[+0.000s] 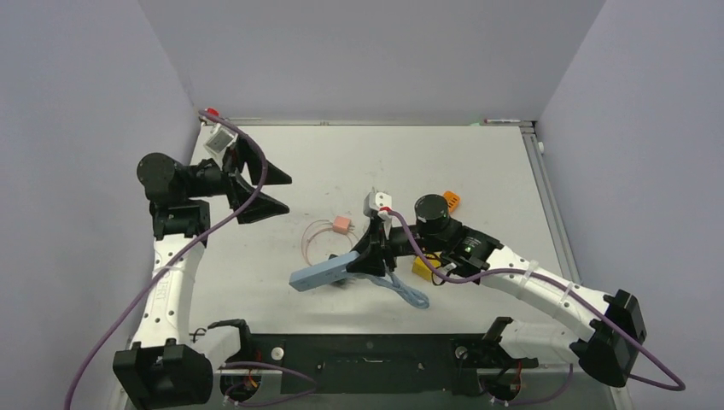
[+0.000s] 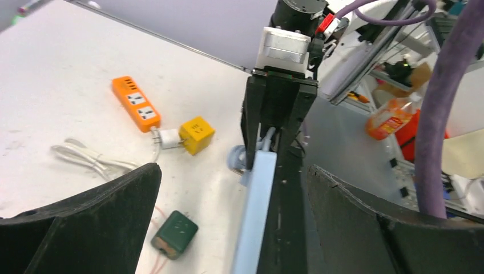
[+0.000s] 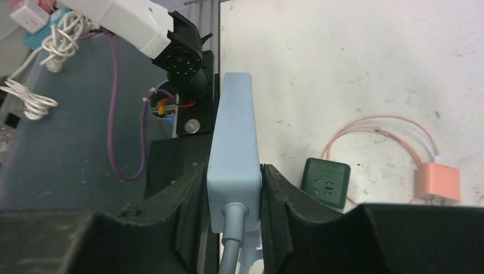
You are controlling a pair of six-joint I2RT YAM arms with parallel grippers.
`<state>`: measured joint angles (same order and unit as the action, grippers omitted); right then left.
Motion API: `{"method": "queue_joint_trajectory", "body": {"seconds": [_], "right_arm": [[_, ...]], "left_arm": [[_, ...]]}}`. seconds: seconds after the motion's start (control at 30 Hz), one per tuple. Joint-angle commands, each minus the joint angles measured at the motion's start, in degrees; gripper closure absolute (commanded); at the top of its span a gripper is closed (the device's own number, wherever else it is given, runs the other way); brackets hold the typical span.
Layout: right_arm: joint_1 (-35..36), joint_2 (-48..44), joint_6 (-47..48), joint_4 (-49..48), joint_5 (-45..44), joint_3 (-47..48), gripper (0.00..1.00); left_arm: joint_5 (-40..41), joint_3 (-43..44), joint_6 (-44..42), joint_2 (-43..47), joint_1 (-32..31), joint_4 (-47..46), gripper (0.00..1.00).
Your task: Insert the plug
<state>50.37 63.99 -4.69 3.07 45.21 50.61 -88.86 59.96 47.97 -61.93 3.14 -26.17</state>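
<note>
My right gripper [image 1: 363, 256] [image 3: 233, 171] is shut on the cable end of a light blue power strip [image 1: 323, 272] [image 3: 234, 137] [image 2: 255, 217]. The strip points toward the table's left side, and its grey cable [image 1: 408, 290] trails behind the fingers. A pink plug [image 1: 341, 224] [image 3: 438, 181] with a thin pink cable lies just beyond the strip. Beside the strip sits a green socket cube [image 3: 326, 181] [image 2: 175, 234]. My left gripper [image 1: 277, 192] [image 2: 232, 171] hangs open at the back left, facing the strip, with nothing between its fingers.
A yellow cube [image 1: 423, 266] [image 2: 197, 135] with a white plug [image 2: 169, 138] in it lies right of my right gripper. An orange power strip [image 1: 451, 202] [image 2: 136, 103] lies farther back. A white cable [image 2: 85, 158] coils nearby. The black base rail [image 1: 367, 354] runs along the near edge.
</note>
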Motion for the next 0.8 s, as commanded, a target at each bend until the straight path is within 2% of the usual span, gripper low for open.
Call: {"method": "queue_joint_trajectory", "body": {"seconds": [0.0,0.07,0.1,0.13,0.17,0.2,0.23,0.33,0.37,0.5,0.57,0.67,0.77], "right_arm": [[-0.12,2.78,-9.70,-9.96,4.73,0.94,0.95],[-0.21,4.82,-12.65,-12.58,5.63,0.98,0.95],[-0.24,5.50,-13.61,-13.83,5.89,1.12,0.95],[-0.26,5.96,-14.07,-14.17,5.39,1.41,0.95],[-0.24,6.38,-14.20,-14.23,4.67,1.76,0.95],[-0.23,6.63,-14.30,-14.30,3.87,2.08,0.95],[-0.26,6.77,-14.43,-14.41,2.92,2.26,0.95],[-0.40,7.26,-15.62,-14.29,-0.18,2.34,0.95],[-0.43,7.48,-16.15,-14.57,-0.89,1.95,0.95],[-0.50,7.55,-19.81,-18.77,-1.25,-2.21,0.95],[-0.45,8.05,-22.14,-21.59,-1.53,-5.11,0.95],[-0.50,9.48,-26.13,-26.37,-1.98,-9.18,0.95],[-0.61,11.89,-29.80,-29.32,-3.07,-11.72,0.95]], "left_arm": [[3.53,1.10,-5.11,1.38,3.78,-6.21,0.04],[11.46,5.80,-7.49,0.07,4.94,-0.55,0.04],[19.29,10.31,-13.12,-0.13,5.77,8.53,0.04],[30.09,15.12,-20.85,-0.33,5.10,23.07,0.04],[43.07,19.45,-27.52,-1.42,2.27,31.90,0.04],[52.23,22.57,-31.46,-2.93,-0.27,37.15,0.04],[57.81,25.21,-34.34,-4.52,-1.75,40.65,0.04],[55.11,27.89,-39.46,-8.33,-2.66,49.83,0.04],[50.89,27.59,-42.89,-9.16,-2.67,54.22,0.04],[38.40,24.70,-65.81,-9.46,-5.19,82.34,0.04],[36.35,20.10,-78.84,-7.22,-6.33,93.48,0.04],[37.63,13.97,-92.27,-2.41,-8.21,102.04,0.04],[41.54,8.54,-96.23,0.75,-9.90,102.15,0.02]]}}
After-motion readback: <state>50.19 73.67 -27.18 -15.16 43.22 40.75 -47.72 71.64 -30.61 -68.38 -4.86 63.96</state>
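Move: The green adapter lies well below my open left hand: about 2 cm farther out, 6 cm to its right and some 36 cm down. The pink plug is about 15 cm ahead of that hand and 8 cm right, equally low. The blue power strip, already in my right hand, has its middle some 8 cm back, 5 cm right and 15 cm below my left hand. From my right hand the green adapter is about 10 cm ahead, 4 cm left and 23 cm down. I swing my empty left hand forward and up in an arc of about 12 cm, then sweep it back and steeply down towards the green adapter, ending some 16 cm lower than it began, fingers wide open and tipped downward from level. Meanwhile my right hand keeps its grip on the blue strip, lowers it mostly late on and rolls it some 20 degrees so its outlets turn upward. ##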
